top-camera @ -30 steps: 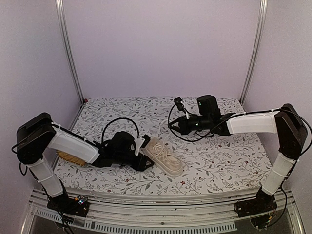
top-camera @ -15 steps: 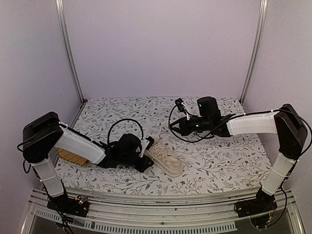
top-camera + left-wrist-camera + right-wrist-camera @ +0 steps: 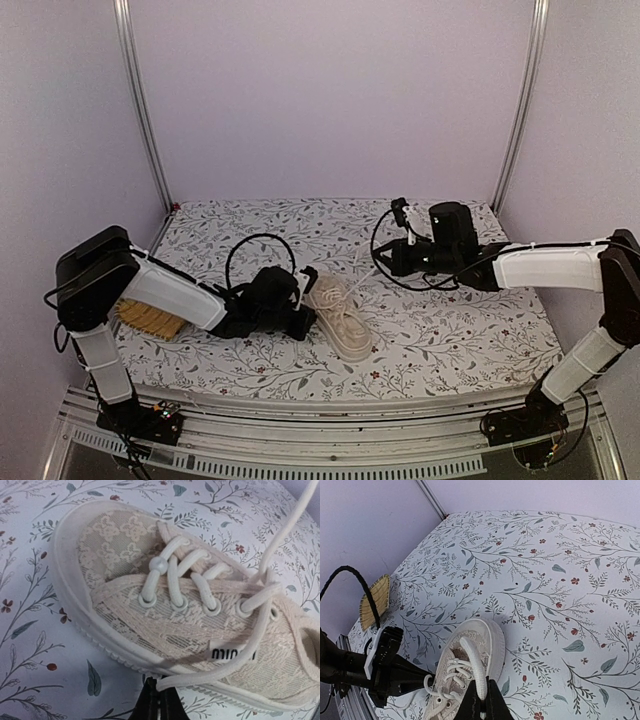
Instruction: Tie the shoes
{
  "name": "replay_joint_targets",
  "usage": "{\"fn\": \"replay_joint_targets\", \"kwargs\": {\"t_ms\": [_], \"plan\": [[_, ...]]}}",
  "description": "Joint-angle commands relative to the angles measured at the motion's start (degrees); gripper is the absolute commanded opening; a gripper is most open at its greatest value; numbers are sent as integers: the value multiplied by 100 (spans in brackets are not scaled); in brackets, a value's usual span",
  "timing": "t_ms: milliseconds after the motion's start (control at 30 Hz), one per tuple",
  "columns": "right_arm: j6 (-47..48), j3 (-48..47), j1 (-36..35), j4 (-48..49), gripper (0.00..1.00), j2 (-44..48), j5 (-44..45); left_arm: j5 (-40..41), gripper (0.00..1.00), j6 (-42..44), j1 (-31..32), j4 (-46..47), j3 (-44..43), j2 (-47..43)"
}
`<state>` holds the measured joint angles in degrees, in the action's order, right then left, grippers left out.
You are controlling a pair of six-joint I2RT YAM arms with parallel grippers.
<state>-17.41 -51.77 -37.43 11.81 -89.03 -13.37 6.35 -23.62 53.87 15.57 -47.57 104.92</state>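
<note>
The cream lace-up shoe (image 3: 341, 314) lies on the floral table, its toe toward the back right in the right wrist view, where the shoe (image 3: 487, 642) fills the lower middle. My left gripper (image 3: 306, 321) sits low against the shoe's left side, shut on one lace (image 3: 225, 672) just beside the sole. That left gripper (image 3: 159, 700) shows only its dark tips at the frame's bottom. My right gripper (image 3: 384, 264) hovers to the right and behind the shoe, shut on the other lace (image 3: 476, 667), which stretches taut from the eyelets up to this right gripper (image 3: 481, 706).
A flat yellow woven mat (image 3: 150, 321) lies at the left under the left arm, and the mat (image 3: 375, 601) also shows near the table's edge. Black cables (image 3: 250, 250) loop above both wrists. Metal frame posts (image 3: 140, 110) stand at the back corners.
The left gripper moved slightly back along the shoe and shut on a lace. The right arm drew back to the right with its lace, pulling it taut, and the shoe swung round a little.
</note>
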Motion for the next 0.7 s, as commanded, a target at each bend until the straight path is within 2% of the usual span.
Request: {"fn": "replay_joint_targets", "kwargs": {"t_ms": [0, 333, 500, 667], "plan": [[-238, 251, 66, -174, 2, 292, 605, 37, 0, -9, -207, 271, -86, -24], [-891, 914, 188, -290, 2, 381, 1264, -12, 0, -410, -251, 355, 889, -790], [-1386, 1397, 278, -148, 2, 167, 1240, -26, 0, -771, -271, 603, 1387, -882], [-1563, 1712, 289, 211, 2, 210, 884, -148, 0, -912, -271, 807, 1486, -942]]}}
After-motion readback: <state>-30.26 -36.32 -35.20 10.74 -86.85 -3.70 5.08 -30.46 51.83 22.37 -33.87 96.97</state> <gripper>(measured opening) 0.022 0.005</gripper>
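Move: Beside the shoe's left flank, the left hand already pinches one lace. The half-made knot at the shoe's throat lies about 6 cm right of this hand, 3 cm farther out and some 3 cm above it; the toe is roughly 11 cm right and 10 cm back. The right hand grips the other lace high up, the knot about 10 cm to its left, 4 cm back and 10 cm below. Drawing the two laces apart from the knot, both hands keep their shut grip. The right sinks about 10 cm while going 8 cm right, easing back late, its wrist tipping down and turning clockwise some 15 degrees each. The left edges forward a touch, then pulls left about 5 cm, swinging back away from the shoe. ##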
